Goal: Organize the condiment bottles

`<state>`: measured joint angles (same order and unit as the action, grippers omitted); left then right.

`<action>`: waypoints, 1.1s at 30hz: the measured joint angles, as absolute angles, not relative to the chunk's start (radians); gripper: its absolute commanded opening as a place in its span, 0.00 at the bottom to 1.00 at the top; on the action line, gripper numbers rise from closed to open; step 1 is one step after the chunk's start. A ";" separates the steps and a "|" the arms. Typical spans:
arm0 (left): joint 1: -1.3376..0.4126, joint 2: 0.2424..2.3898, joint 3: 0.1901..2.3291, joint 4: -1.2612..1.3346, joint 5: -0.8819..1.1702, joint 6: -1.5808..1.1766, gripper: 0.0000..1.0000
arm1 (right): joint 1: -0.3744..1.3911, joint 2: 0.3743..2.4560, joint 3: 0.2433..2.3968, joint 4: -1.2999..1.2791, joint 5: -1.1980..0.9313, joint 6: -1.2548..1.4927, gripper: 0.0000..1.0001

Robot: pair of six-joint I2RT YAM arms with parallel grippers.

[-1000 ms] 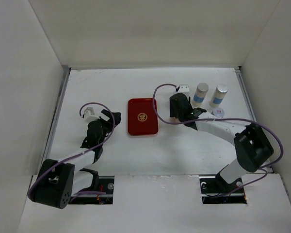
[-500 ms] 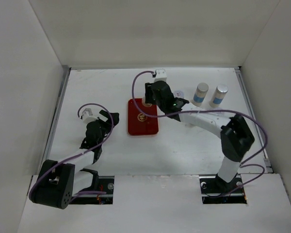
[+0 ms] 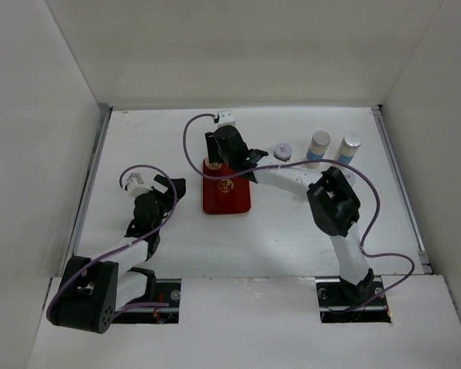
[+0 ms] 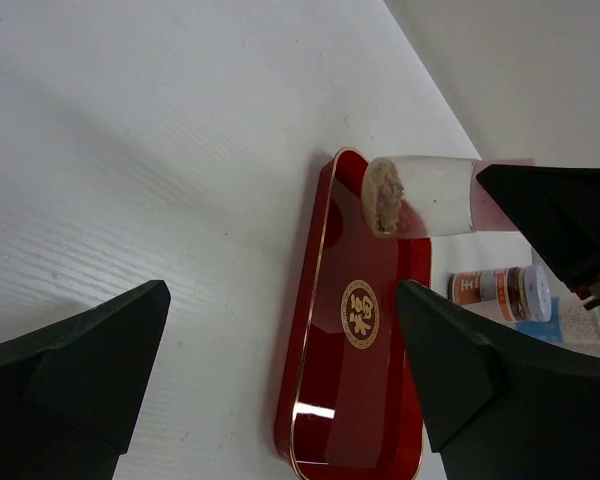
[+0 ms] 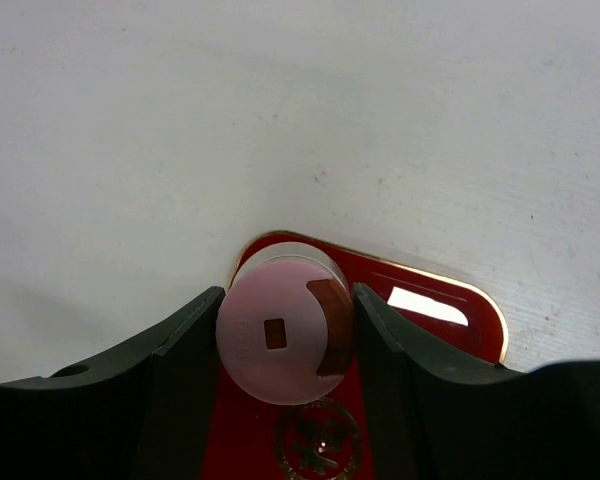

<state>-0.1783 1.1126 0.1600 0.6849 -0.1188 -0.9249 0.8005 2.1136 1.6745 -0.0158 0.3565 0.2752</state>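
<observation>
My right gripper (image 5: 285,325) is shut on a pink-capped condiment bottle (image 5: 280,335) with a clear body and beige powder. It holds the bottle over the far left corner of the red tray (image 5: 430,310). In the top view the right gripper (image 3: 217,160) is at the tray's (image 3: 229,196) far end. The left wrist view shows the held bottle (image 4: 420,195) just over the tray (image 4: 340,420); I cannot tell if it touches. My left gripper (image 3: 173,188) is open and empty, left of the tray.
Two upright silver-capped bottles (image 3: 317,148) (image 3: 347,151) stand at the back right. Another bottle (image 3: 283,151) is beside them, and one more (image 3: 346,178) is partly hidden by the right arm. A red-labelled bottle (image 4: 500,293) shows beyond the tray.
My right gripper has carried the pink-capped bottle leftward from near the back-right bottles to the tray's far left corner. The left arm has barely moved.
</observation>
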 measured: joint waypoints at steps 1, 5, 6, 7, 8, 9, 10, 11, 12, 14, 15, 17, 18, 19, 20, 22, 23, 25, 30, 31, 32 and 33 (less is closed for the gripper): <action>-0.178 1.113 0.160 0.685 -0.119 -0.925 1.00 | 0.803 2.122 1.683 -0.015 0.357 0.272 0.49; -0.177 1.114 0.160 0.685 -0.116 -0.925 1.00 | 0.813 2.144 1.696 -0.015 0.359 0.259 0.53; -0.177 1.114 0.160 0.685 -0.114 -0.925 1.00 | 0.817 2.150 1.697 -0.015 0.359 0.257 0.53; -0.177 1.114 0.160 0.685 -0.113 -0.925 1.00 | 0.820 2.155 1.697 -0.016 0.359 0.256 0.54; -0.177 1.114 0.160 0.685 -0.113 -0.925 1.00 | 0.823 2.159 1.697 -0.019 0.359 0.254 0.55; -0.177 1.114 0.160 0.685 -0.113 -0.925 1.00 | 0.826 2.162 1.697 -0.019 0.360 0.253 0.56; -0.176 1.115 0.160 0.685 -0.112 -0.925 1.00 | 0.827 2.164 1.697 -0.020 0.360 0.251 0.59; -0.176 1.115 0.160 0.685 -0.111 -0.925 1.00 | 0.830 2.165 1.697 -0.020 0.360 0.250 0.64; -0.175 1.116 0.160 0.685 -0.109 -0.925 1.00 | 0.831 2.165 1.697 -0.020 0.361 0.249 0.68; -0.172 1.116 0.160 0.685 -0.107 -0.925 1.00 | 0.833 2.164 1.697 -0.016 0.362 0.247 0.74; -0.172 1.116 0.160 0.685 -0.108 -0.925 1.00 | 0.834 2.165 1.697 -0.015 0.363 0.245 0.77; -0.171 1.117 0.160 0.685 -0.107 -0.925 1.00 | 0.834 2.164 1.697 -0.016 0.364 0.242 0.79; -0.170 1.117 0.160 0.685 -0.105 -0.925 1.00 | 0.834 2.162 1.697 -0.016 0.364 0.240 0.80; -0.170 1.117 0.160 0.685 -0.104 -0.925 1.00 | 0.834 2.158 1.695 -0.016 0.366 0.239 0.81; -0.170 1.117 0.160 0.685 -0.103 -0.925 1.00 | 0.834 2.148 1.687 -0.015 0.366 0.239 0.81; -0.170 1.117 0.160 0.685 -0.102 -0.925 1.00 | 0.834 2.106 1.651 -0.013 0.368 0.234 0.81; -0.170 1.117 0.160 0.685 -0.102 -0.925 1.00 | 0.834 2.074 1.623 -0.013 0.372 0.233 0.81; -0.169 1.119 0.160 0.685 -0.101 -0.925 1.00 | 0.831 1.999 1.566 -0.006 0.383 0.228 0.81; -0.168 1.121 0.160 0.686 -0.101 -0.926 1.00 | 0.786 1.794 1.418 0.042 0.427 0.224 0.84; -0.168 1.123 0.160 0.686 -0.100 -0.926 1.00 | 0.760 1.763 1.394 0.052 0.443 0.225 0.86; -0.168 1.124 0.160 0.686 -0.100 -0.926 1.00 | 0.733 1.741 1.374 0.062 0.458 0.226 0.88; -0.168 1.126 0.160 0.687 -0.099 -0.926 1.00 | 0.698 1.723 1.352 0.068 0.474 0.230 0.89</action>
<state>-0.1684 1.1259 0.1600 0.6868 -0.0986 -0.9260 0.6975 1.7229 1.3521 0.0681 0.4740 0.2298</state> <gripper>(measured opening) 0.997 0.864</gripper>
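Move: The right hand holds the pink-capped bottle over its place in the tray's far-left corner, about 1 cm back, 2 cm left and 9 cm below. The tray's middle lies some 6 cm back, 3 cm right and 10 cm down; the red-labelled jar about 22 cm right, 1 cm ahead and 8 cm down. From the idle left hand, that corner is roughly 5 cm ahead, 13 cm right and 7 cm lower. Right hand lowers the bottle 2 cm into the tray corner, opens, then climbs 10 cm and swings 13 cm right. ##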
